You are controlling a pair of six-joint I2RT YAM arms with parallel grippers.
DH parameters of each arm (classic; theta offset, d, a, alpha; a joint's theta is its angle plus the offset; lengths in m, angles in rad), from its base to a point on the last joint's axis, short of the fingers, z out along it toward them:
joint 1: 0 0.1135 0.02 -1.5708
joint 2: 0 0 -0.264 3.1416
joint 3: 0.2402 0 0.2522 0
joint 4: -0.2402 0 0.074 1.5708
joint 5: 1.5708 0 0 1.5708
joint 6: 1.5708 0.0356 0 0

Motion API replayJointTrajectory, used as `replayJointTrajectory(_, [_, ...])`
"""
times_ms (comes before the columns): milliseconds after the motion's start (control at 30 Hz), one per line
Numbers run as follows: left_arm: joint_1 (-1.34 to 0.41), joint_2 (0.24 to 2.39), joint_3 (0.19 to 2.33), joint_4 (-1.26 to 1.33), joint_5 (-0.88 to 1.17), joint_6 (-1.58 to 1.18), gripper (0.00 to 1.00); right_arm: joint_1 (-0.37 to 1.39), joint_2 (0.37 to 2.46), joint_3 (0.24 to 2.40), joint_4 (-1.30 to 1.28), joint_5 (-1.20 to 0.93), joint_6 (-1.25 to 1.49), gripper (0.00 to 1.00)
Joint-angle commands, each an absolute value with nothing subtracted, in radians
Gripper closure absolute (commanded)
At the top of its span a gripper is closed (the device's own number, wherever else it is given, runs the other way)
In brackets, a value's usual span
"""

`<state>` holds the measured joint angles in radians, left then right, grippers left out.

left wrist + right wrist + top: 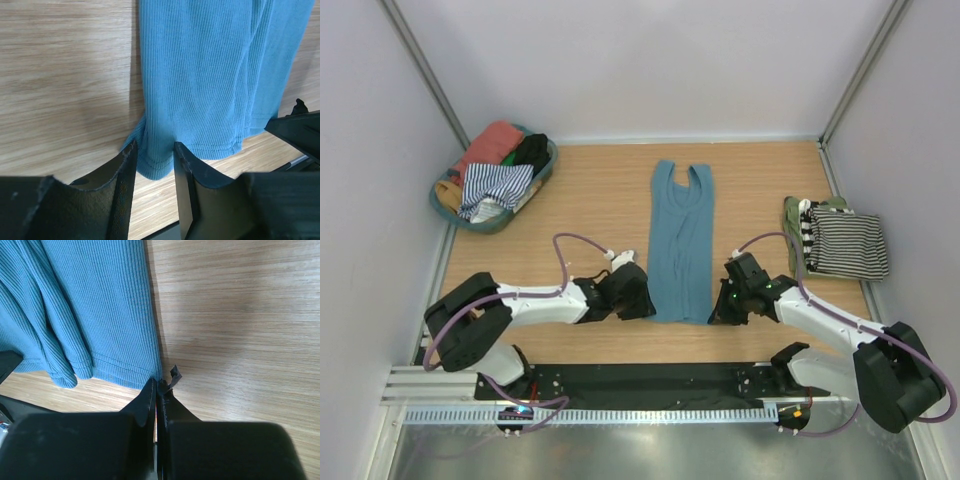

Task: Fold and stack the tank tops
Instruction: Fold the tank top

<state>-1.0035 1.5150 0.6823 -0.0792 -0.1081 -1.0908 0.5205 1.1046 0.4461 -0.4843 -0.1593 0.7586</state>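
Note:
A teal blue tank top [680,240] lies lengthwise in the middle of the table, straps at the far end, hem towards me. My left gripper [642,300] is at the hem's near-left corner. In the left wrist view its fingers [154,146] stand apart with the bunched corner of the teal top [210,75] between them. My right gripper [720,310] is at the near-right corner. In the right wrist view it [159,382] is shut, pinching the very edge of the teal hem [90,305]. A folded black-and-white striped tank top [845,243] lies on an olive green one [792,235] at the right.
A round teal basket [542,178] at the back left holds several more tops, coral, striped, mustard and dark ones. Grey walls close in the table on three sides. A black rail [650,380] runs along the near edge between the arm bases.

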Motion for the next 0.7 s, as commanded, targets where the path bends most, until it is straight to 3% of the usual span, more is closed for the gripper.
replayJointTrajectory(0, [-1.002, 1.558, 0.696, -0.113, -0.114, -1.08, 0.63, 0.528, 1.097, 0.457, -0.528, -0.138, 0.739, 0.99])
replayJointTrajectory(133, [-1.005, 1.589, 0.712, -0.152, -0.132, -1.078, 0.63, 0.526, 1.098, 0.463, -0.537, -0.138, 0.735, 0.99])
replayJointTrajectory(200, [-1.008, 1.589, 0.71, -0.153, -0.133, -1.08, 0.75, 0.526, 1.091, 0.471, -0.543, -0.138, 0.735, 0.99])
replayJointTrajectory(233, [-1.012, 1.589, 0.715, -0.155, -0.126, -1.08, 0.88, 0.528, 1.088, 0.472, -0.546, -0.14, 0.733, 0.99])
replayJointTrajectory(300, [-1.014, 1.591, 0.726, -0.156, -0.115, -1.074, 1.0, 0.528, 1.081, 0.491, -0.558, -0.14, 0.732, 0.99])
replayJointTrajectory(667, [-0.991, 1.609, 0.954, -0.31, -0.158, -1.017, 1.0, 0.528, 1.118, 0.684, -0.586, -0.089, 0.683, 0.99])
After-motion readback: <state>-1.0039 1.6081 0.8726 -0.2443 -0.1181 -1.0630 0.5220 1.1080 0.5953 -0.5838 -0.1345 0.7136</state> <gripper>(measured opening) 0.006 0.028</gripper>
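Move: The near-left hem corner of the tank top sits right between the left hand's open fingers, about 1 cm below its hand point. The near-right corner, already pinched in the right hand, is some 12 cm to the left hand's right and 1 cm back. From the right hand, the tank top's neckline lies about 25 cm ahead and 4 cm to the left. The striped stack is roughly 16 cm ahead and 26 cm to the right. Down by about half a centimetre and slightly right, the left hand shuts its half-open fingers on the near-left hem corner, then starts up, forward and farther right by 1 to 2 cm. The right hand keeps its pinch on the other corner, nearly still at first, then lifts faster, some 3.5 cm up and 2 cm forward towards the neckline, fingers staying shut. ##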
